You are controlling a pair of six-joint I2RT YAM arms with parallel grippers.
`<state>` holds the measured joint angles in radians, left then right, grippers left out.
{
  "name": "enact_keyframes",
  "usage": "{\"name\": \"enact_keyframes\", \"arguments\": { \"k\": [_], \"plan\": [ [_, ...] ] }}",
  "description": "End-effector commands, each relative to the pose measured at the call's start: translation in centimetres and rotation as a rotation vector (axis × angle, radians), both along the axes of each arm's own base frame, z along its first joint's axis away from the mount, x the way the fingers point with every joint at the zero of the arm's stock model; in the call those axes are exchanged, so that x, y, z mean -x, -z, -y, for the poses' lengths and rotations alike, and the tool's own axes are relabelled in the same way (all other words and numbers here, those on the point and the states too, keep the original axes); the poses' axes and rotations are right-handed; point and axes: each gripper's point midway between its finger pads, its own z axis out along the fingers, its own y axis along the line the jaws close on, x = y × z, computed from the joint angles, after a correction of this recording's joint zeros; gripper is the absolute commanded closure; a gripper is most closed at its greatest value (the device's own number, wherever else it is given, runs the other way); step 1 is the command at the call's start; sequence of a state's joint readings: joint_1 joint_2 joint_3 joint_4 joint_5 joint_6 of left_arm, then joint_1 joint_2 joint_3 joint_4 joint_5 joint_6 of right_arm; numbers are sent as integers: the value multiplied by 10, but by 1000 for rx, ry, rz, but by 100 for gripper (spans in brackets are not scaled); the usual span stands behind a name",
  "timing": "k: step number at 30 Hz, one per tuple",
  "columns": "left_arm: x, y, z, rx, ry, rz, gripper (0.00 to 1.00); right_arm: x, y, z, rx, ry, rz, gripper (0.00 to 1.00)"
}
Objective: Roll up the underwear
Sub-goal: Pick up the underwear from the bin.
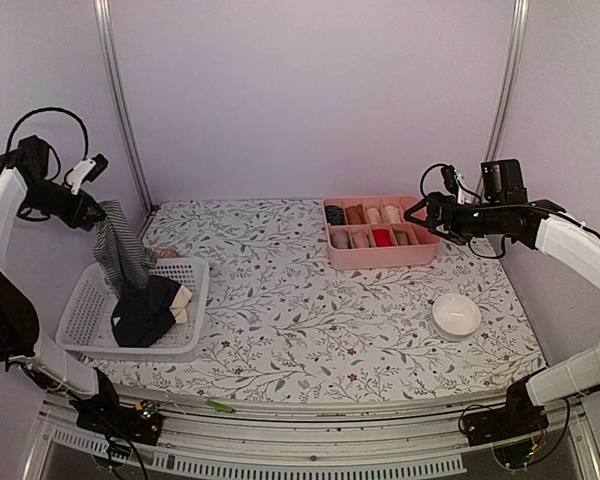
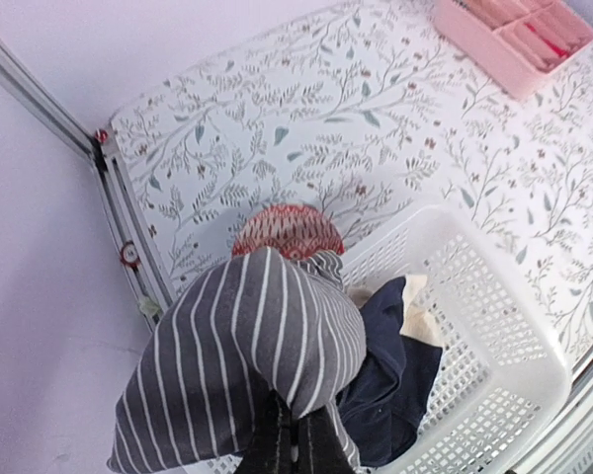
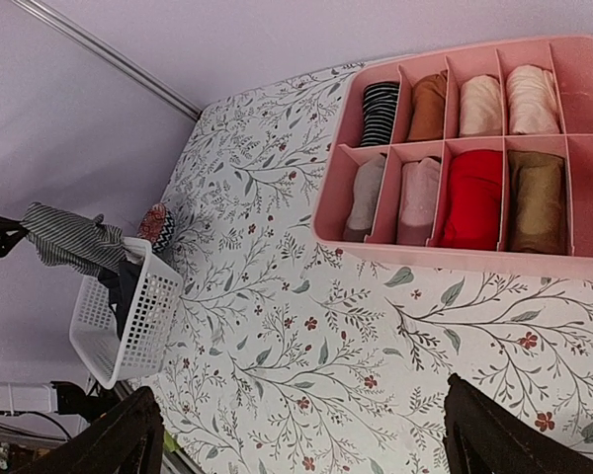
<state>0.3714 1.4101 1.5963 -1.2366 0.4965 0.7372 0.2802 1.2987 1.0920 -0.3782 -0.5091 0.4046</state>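
A grey-and-white striped underwear (image 1: 120, 245) hangs above the back of the white mesh basket (image 1: 85, 325), and my left gripper (image 1: 88, 212) is shut on its top. In the left wrist view the striped cloth (image 2: 247, 346) bulges over the closed dark fingers (image 2: 277, 444). In the basket (image 2: 494, 326) lie a dark navy piece (image 2: 395, 385) and a cream piece (image 2: 420, 316). My right gripper (image 1: 416, 212) hovers high beside the pink tray, open and holding nothing. Its fingers (image 3: 109, 439) stand far apart over the printed tablecloth.
The pink divided tray (image 1: 380, 260) at the back right holds several rolled garments (image 3: 474, 197). A white bowl (image 1: 456, 315) sits near the front right. A red patterned roll (image 2: 287, 229) lies on the table behind the basket. The left wall and its metal rail are close.
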Motion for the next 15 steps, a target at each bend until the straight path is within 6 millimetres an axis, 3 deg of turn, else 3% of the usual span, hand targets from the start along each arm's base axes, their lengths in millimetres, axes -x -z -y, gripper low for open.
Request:
{"name": "enact_keyframes", "arguments": {
  "k": [1, 5, 8, 11, 15],
  "plan": [
    [2, -60, 22, 111, 23, 132, 100, -2, 7, -5, -14, -18, -9, 1],
    [-1, -97, 36, 128, 53, 234, 100, -4, 8, -7, -21, -28, -10, 1],
    [5, -117, 61, 183, 146, 268, 100, -5, 9, -7, -21, -31, -12, 1],
    [10, -131, 102, 237, 279, 299, 100, -5, 11, -9, -25, -37, -15, 1],
    [14, -132, 174, 280, 455, 293, 100, -5, 12, -11, -30, -49, -17, 1]
  ]
}}
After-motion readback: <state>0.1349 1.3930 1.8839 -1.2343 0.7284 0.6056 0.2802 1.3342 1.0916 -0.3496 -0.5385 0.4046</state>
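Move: The striped underwear already hangs from the left fingers. Its destination, open table in the middle, lies roughly 49 cm to the right, 13 cm nearer the base and 28 cm below. The bin's middle is about 6 cm back and 2 cm left, the dark cloth in it 9 cm back and 3 cm right, both some 25 cm down; the pink box sits about 66 cm right and 16 cm ahead. From the right hand that open spot is some 21 cm left, 15 cm back and 27 cm below. The striped underwear, still pinched in the left hand's shut fingers, is hoisted about 12 cm over the bin. As the climb slows, the hand swings right, picking up speed to cover some 11 cm towards the middle of the table, while the wrist tips its fingers outward and turns clockwise, each by about 15 degrees. ##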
